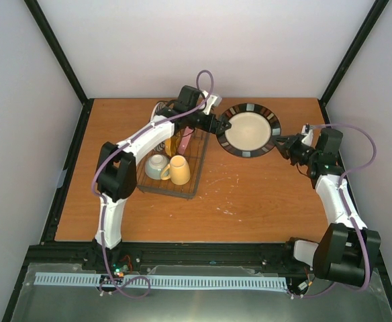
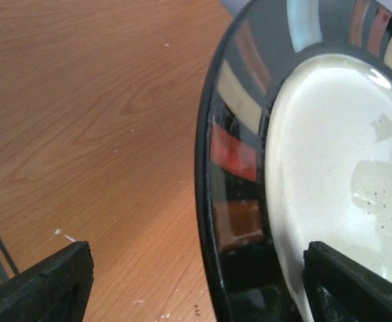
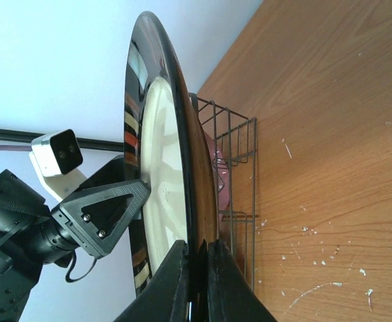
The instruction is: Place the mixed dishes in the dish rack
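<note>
A dark-rimmed beige plate (image 1: 248,131) with coloured blocks on its rim hangs above the table, right of the dish rack (image 1: 172,191). My right gripper (image 1: 281,144) is shut on its right rim; the right wrist view shows the plate (image 3: 159,147) edge-on, pinched between the closed jaws (image 3: 198,268). My left gripper (image 1: 221,126) is open and straddles the plate's left rim (image 2: 239,201). One finger (image 2: 45,285) stays well clear over the table and the other (image 2: 357,285) sits over the beige centre. In the rack are a pale blue-green bowl (image 1: 157,166), a yellow mug (image 1: 180,170) and upright plates, one pink (image 3: 221,174).
The wire rack (image 3: 239,168) stands on the left half of the wooden table (image 1: 250,194), under my left arm. Black frame posts and pale walls close in the table at the back and on both sides.
</note>
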Available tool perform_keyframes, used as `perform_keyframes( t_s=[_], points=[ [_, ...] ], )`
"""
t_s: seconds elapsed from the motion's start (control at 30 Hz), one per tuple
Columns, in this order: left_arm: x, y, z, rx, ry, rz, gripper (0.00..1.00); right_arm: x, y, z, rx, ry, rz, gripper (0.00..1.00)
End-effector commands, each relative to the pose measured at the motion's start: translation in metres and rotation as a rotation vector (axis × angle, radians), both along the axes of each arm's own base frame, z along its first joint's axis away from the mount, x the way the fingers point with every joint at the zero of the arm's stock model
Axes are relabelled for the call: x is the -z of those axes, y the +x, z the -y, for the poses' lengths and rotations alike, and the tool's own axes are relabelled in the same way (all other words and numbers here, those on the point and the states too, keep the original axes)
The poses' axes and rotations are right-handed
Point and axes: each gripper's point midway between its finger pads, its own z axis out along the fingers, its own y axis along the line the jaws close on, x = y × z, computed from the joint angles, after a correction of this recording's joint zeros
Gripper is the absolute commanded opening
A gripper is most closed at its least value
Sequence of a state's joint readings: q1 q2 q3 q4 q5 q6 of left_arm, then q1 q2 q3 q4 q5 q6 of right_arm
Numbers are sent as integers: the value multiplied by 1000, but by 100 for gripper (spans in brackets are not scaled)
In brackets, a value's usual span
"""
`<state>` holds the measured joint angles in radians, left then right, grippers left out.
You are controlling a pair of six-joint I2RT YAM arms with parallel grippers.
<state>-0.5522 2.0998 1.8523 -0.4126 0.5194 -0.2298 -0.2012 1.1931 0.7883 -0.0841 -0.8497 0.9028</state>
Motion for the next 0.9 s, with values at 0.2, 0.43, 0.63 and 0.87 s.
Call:
perform_keyframes(
  t_s=[0.2, 0.43, 0.63, 0.87],
  points=[
    [-37, -26, 38, 212, -270, -92, 39, -74, -3, -12, -93, 42, 232, 3],
    [-70, -45, 44, 312, -392, -136, 1, -70, 0, -12, -99, 34, 235, 3],
    [-105, -25, 11, 72, -206, 36, 1, -62, 1, -9, -82, -11, 217, 17],
    [-145, -8, -52, -227, 24, 223, 1, -49, 1, 6, -20, -162, 165, 60]
  ],
)
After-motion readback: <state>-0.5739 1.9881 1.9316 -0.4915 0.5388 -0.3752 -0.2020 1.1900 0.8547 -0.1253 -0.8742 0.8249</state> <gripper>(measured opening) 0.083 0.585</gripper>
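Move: The serving plate is held out flat between my two hands. Its middle lies about 8 cm right of my open left hand, barely 1 cm back and nearly level, so the near rim is already between those fingers. From my left hand, the pink plate in the rack stands some 12 cm left, 4 cm back and 12 cm lower; the yellow mug is 14 cm left, 15 cm back and 14 cm below. My right hand still grips the far rim, the plate's middle 9 cm to its left, 4 cm ahead, slightly lower. I close my left fingers onto the plate's left rim while easing the hand a few centimetres right and slightly back, rolling the wrist some 20 degrees so the fingertips come up. Pinching the rim, I lift and roll most of the way back, ending about 8 cm higher. My right hand keeps its grip nearly in place until my left has hold, then opens and lets go. ##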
